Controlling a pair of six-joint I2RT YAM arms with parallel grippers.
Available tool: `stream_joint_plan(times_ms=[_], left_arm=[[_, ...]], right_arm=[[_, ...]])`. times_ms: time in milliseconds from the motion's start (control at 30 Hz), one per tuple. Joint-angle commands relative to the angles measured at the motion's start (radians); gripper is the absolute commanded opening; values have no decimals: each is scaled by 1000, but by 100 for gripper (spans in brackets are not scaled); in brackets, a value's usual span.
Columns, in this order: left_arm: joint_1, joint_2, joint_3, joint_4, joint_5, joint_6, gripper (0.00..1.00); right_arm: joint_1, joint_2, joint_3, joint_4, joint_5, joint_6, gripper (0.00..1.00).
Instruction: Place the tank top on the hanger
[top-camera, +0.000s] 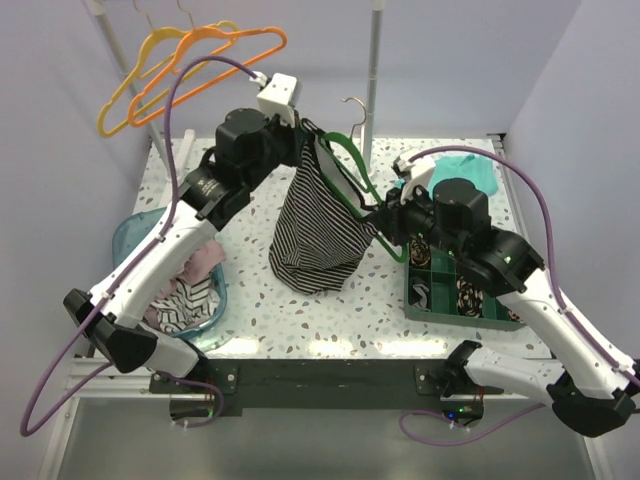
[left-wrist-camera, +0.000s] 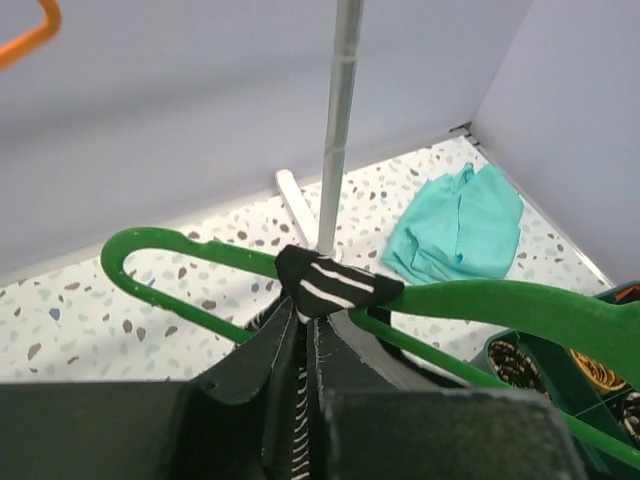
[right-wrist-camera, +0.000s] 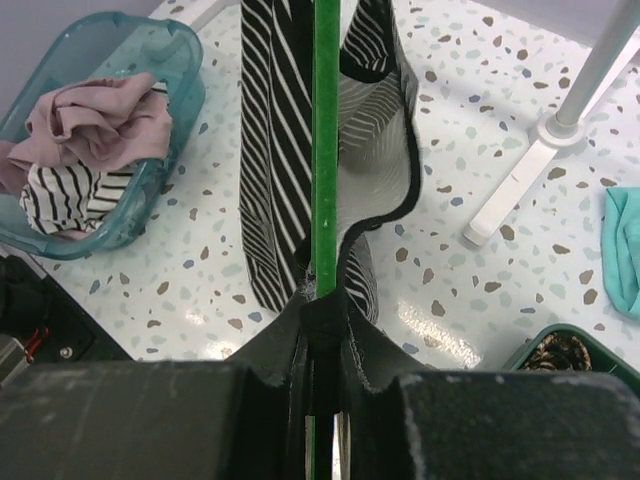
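The striped tank top (top-camera: 315, 235) hangs in the air over the middle of the table, its hem near the tabletop. My left gripper (top-camera: 300, 135) is shut on a strap at its top. In the left wrist view the strap (left-wrist-camera: 335, 285) lies over one arm of the green hanger (left-wrist-camera: 500, 305), and striped fabric runs down between my left gripper's (left-wrist-camera: 305, 330) closed fingers. My right gripper (top-camera: 385, 215) is shut on the hanger (top-camera: 352, 165), which slants up through the top. In the right wrist view the green bar (right-wrist-camera: 325, 130) rises from my right gripper (right-wrist-camera: 322, 310), with the tank top (right-wrist-camera: 270, 150) on both sides.
A teal bin (top-camera: 128, 232) at the left holds a mauve garment and striped clothes. A teal cloth (top-camera: 465, 168) lies at the back right. A green compartment tray (top-camera: 455, 295) sits under the right arm. Orange and yellow hangers (top-camera: 200, 55) hang at the back left beside the rack pole (top-camera: 374, 70).
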Motion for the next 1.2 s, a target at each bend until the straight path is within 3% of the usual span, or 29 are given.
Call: stream_joint_plan(times_ms=[0,233,333,700,1167], left_arm=[[4,43,127,-15,-24,38,16],[4,35,182,-10,-40,42,60],[4,3,197,-4,-49,41,67],[4,-242,118,56,-113,-41,71],[4,-396,29,14,-127,-47,73]], right_arm=[[-1,5,135,33,26,8,0],[-2,90,316,-59,125,15,0],[-2,127,371,-88,162,12,0],[-4,398,698,-168,291,-8,0],[-56,705,1027,-160,372,-58,0]])
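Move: The left gripper still pinches the tank top's strap on the green hanger; that hanger's middle is some 9 cm to its right, 8 cm back and about level. The tank top hangs 8 cm back and 17 cm below, not to either side; the orange hanger hangs 15 cm left, 10 cm ahead and 10 cm higher. From the right gripper, holding the hanger's near end, the clothes rail's right end is about 27 cm ahead, 2 cm left and 28 cm up. Rise with both hands, open the left fingers wide to let go of the strap, then draw the left gripper up, back and left, clear of the hanger, tipping its fingers up. Keep the right grip shut on the green hanger; lift it about 10 cm, mostly first, then carry it some 14 cm forward towards the rail, turning roughly 20 degrees clockwise. ##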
